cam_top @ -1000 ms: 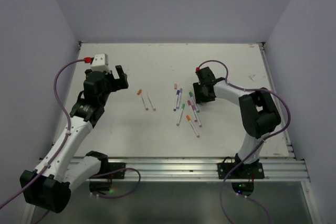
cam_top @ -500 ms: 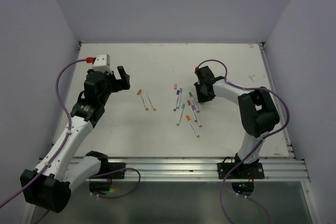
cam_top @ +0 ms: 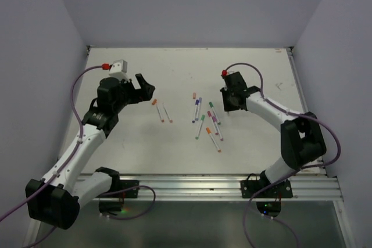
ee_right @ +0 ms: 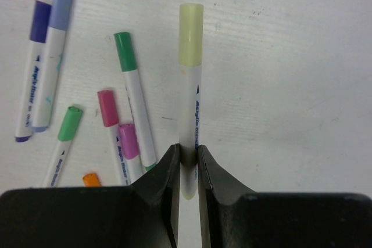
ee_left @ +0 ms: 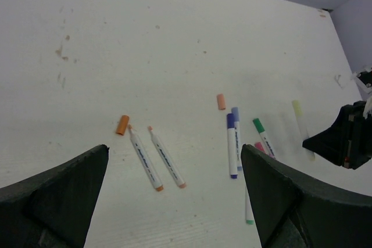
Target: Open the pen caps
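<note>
My right gripper [ee_right: 187, 156] is shut on the lower barrel of a white pen [ee_right: 190, 108]. Its pale yellow cap [ee_right: 190, 33] is still on and points away from the wrist. In the top view this gripper [cam_top: 232, 104] is just right of the pen cluster [cam_top: 208, 121]. Pens lying there wear purple [ee_right: 39, 21], light blue [ee_right: 61, 7], green [ee_right: 122, 47] and pink [ee_right: 107, 107] caps. A loose orange cap [ee_left: 122, 125] and a peach cap [ee_left: 221, 101] lie on the table. Beside them are two uncapped pens [ee_left: 156, 160]. My left gripper [ee_left: 174, 201] hangs open above these, holding nothing.
The white table [cam_top: 174, 149] is walled on the left, back and right. A metal rail [cam_top: 203, 187] runs along its near edge. From the left wrist, the right gripper [ee_left: 340, 140] shows at the far right with the yellow-capped pen [ee_left: 302, 123].
My right gripper has closed onto the yellow-capped pen and risen slightly. The left arm has swung right, toward the orange cap and the uncapped pens, still open.
</note>
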Action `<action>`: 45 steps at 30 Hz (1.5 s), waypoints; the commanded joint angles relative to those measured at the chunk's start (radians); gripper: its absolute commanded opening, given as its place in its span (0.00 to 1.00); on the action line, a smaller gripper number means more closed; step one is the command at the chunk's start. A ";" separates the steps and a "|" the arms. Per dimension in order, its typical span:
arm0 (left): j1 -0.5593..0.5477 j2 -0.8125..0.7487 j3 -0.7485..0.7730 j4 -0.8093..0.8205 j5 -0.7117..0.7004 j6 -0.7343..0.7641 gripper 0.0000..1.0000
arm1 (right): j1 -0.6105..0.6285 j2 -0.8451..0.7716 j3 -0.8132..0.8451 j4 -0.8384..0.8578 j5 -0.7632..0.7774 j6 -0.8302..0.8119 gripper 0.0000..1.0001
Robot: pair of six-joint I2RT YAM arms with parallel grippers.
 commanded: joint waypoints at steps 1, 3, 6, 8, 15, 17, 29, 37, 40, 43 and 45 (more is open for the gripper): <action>-0.004 0.035 0.036 0.046 0.101 -0.140 1.00 | 0.014 -0.122 -0.020 0.072 -0.031 -0.007 0.00; -0.010 0.046 0.036 0.071 0.115 -0.180 1.00 | 0.040 -0.177 -0.035 0.107 -0.040 -0.007 0.00; -0.035 0.068 0.047 0.111 0.116 -0.245 1.00 | 0.094 -0.241 -0.061 0.161 -0.040 -0.001 0.00; -0.070 0.095 0.072 0.137 0.110 -0.271 1.00 | 0.126 -0.271 -0.081 0.208 -0.040 0.007 0.00; -0.211 0.201 0.168 0.151 0.027 -0.291 0.91 | 0.259 -0.320 -0.090 0.293 -0.026 0.035 0.00; -0.234 0.238 0.176 0.198 0.006 -0.291 0.88 | 0.278 -0.320 -0.083 0.311 -0.029 0.039 0.00; -0.346 0.387 0.243 0.221 -0.086 -0.280 0.74 | 0.382 -0.281 -0.044 0.344 -0.031 0.042 0.00; -0.366 0.416 0.236 0.237 -0.095 -0.300 0.59 | 0.405 -0.280 -0.043 0.367 -0.023 0.047 0.00; -0.369 0.422 0.233 0.246 -0.092 -0.308 0.54 | 0.407 -0.277 -0.041 0.371 -0.023 0.048 0.00; -0.369 0.422 0.221 0.266 -0.083 -0.325 0.49 | 0.409 -0.275 -0.040 0.374 -0.023 0.050 0.00; -0.371 0.422 0.214 0.275 -0.077 -0.331 0.45 | 0.410 -0.275 -0.040 0.376 -0.019 0.050 0.00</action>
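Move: About 35 cm to the left gripper's right, 7 cm ahead and 16 cm below is the yellow cap, on the pen the right fingers hold; the uncapped peach pen lies 6 cm right, 5 ahead, 22 below. For the right hand, the left gripper is some 35 cm left, 1 back and 17 above; the dark green pen lies 5 cm left and 3 ahead, the crimson one 7 left and 2 back, both 5 below. Bringing the two hands together over the pens, the right arm keeps its grip on the yellow pen's lower body and carries it about 16 cm left and 12 cm up, drawing back some 5 cm and tipping the cap upward and leftward. The left hand travels about 17 cm right towards the cap, rolling slightly, and closes its wide-open fingers roughly halfway around the cap; no squeeze yet. ##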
